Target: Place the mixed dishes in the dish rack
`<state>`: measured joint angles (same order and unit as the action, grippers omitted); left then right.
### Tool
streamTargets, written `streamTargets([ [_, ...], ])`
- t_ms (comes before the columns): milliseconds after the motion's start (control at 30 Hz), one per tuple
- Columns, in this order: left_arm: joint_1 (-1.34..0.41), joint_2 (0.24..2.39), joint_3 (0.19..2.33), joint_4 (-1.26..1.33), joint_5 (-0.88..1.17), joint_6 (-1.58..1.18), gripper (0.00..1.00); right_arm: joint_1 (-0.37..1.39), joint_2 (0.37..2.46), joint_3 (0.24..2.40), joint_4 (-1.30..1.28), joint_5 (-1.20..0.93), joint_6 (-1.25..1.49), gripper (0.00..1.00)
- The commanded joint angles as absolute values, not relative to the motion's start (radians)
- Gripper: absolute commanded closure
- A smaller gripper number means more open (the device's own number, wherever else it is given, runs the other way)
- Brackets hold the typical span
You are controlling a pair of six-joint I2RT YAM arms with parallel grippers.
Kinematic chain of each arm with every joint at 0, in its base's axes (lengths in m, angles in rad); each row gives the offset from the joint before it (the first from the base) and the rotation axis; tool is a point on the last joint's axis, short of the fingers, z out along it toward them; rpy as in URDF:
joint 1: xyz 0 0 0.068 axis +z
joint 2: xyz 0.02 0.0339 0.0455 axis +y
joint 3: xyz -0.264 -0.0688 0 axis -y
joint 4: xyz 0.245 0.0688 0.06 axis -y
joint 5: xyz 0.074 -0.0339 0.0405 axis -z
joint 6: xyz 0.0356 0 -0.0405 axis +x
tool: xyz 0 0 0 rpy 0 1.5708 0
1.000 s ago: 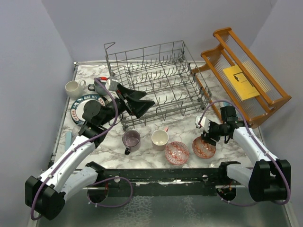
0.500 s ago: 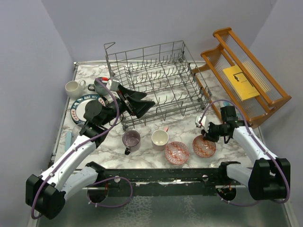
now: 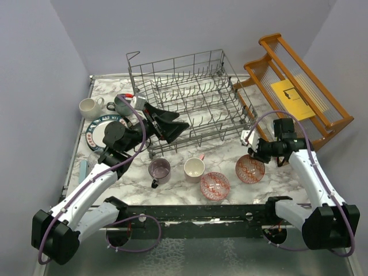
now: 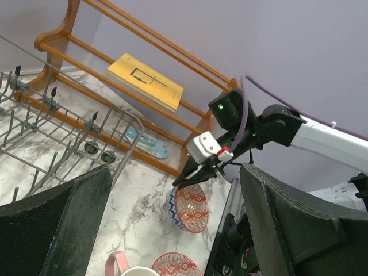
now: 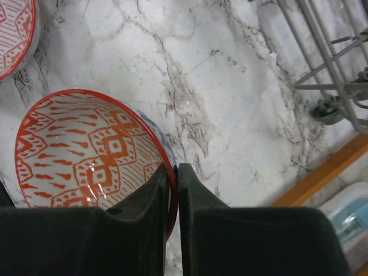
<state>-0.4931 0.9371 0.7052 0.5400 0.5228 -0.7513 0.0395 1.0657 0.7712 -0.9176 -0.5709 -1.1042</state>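
My right gripper (image 3: pixel 257 154) is shut on the far rim of a red-and-white patterned bowl (image 3: pixel 249 169), which hangs tilted just above the marble. In the right wrist view the rim of this bowl (image 5: pixel 86 149) sits pinched between the fingers of the right gripper (image 5: pixel 173 169). A second patterned bowl (image 3: pixel 215 185) lies flat to its left. The cream mug (image 3: pixel 194 168) and the purple mug (image 3: pixel 159 170) stand in front of the grey wire dish rack (image 3: pixel 190 98). The white mug (image 3: pixel 89 106), grey-green mug (image 3: pixel 122 104) and patterned plate (image 3: pixel 102 129) sit at the left. My left gripper (image 3: pixel 172 127) hovers wide open and empty over the rack's near-left corner.
An orange-brown wooden slatted rack (image 3: pixel 299 86) with a yellow booklet (image 3: pixel 290 99) stands at the back right, close behind the right arm. A light blue object (image 4: pixel 144 144) lies at its foot. Grey walls close in on both sides.
My right gripper closed on the bowl's rim, then raised and tilted the bowl, drawing back toward the wooden rack. The left arm barely moved.
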Motion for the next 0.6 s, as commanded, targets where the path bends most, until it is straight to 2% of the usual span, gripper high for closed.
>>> streamTargets([
  [0,-0.5,0.94,0.712,0.586,0.507,-0.757,0.04,0.039,1.033,0.875,-1.027,-0.623,-1.089,0.99],
  [267,-0.505,0.952,0.714,0.598,0.506,-0.766,0.04,0.04,1.027,1.037,-1.156,-0.715,-1.069,0.99],
  [567,-0.545,0.967,0.746,0.542,0.465,-0.731,0.05,0.04,1.085,1.311,-1.279,-0.879,-1.006,0.99],
])
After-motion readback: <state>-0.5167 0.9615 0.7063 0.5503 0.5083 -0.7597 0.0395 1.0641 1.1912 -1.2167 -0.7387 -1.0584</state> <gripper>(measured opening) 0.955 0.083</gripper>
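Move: The patterned red bowl hangs from the right fingers by its far rim, already clear of the table. The dish rack's middle lies about 26 cm ahead, 25 cm to the left and 4 cm lower; the second red bowl some 14 cm left, 10 cm back and 8 cm below, and the pink-handled mug 23 cm left, 4 cm back and 5 cm below. From the left hand the rack's middle is about 24 cm ahead, 5 cm right and 29 cm down. The held red bowl goes almost straight up, about 12 cm and gathering speed, in the closed right fingers that keep their pinch on its rim. In the latter part the right hand also eases a little left, and the wrist rolls some 10 degrees, its left side rising, while the hand stays on the near side of the rack. ##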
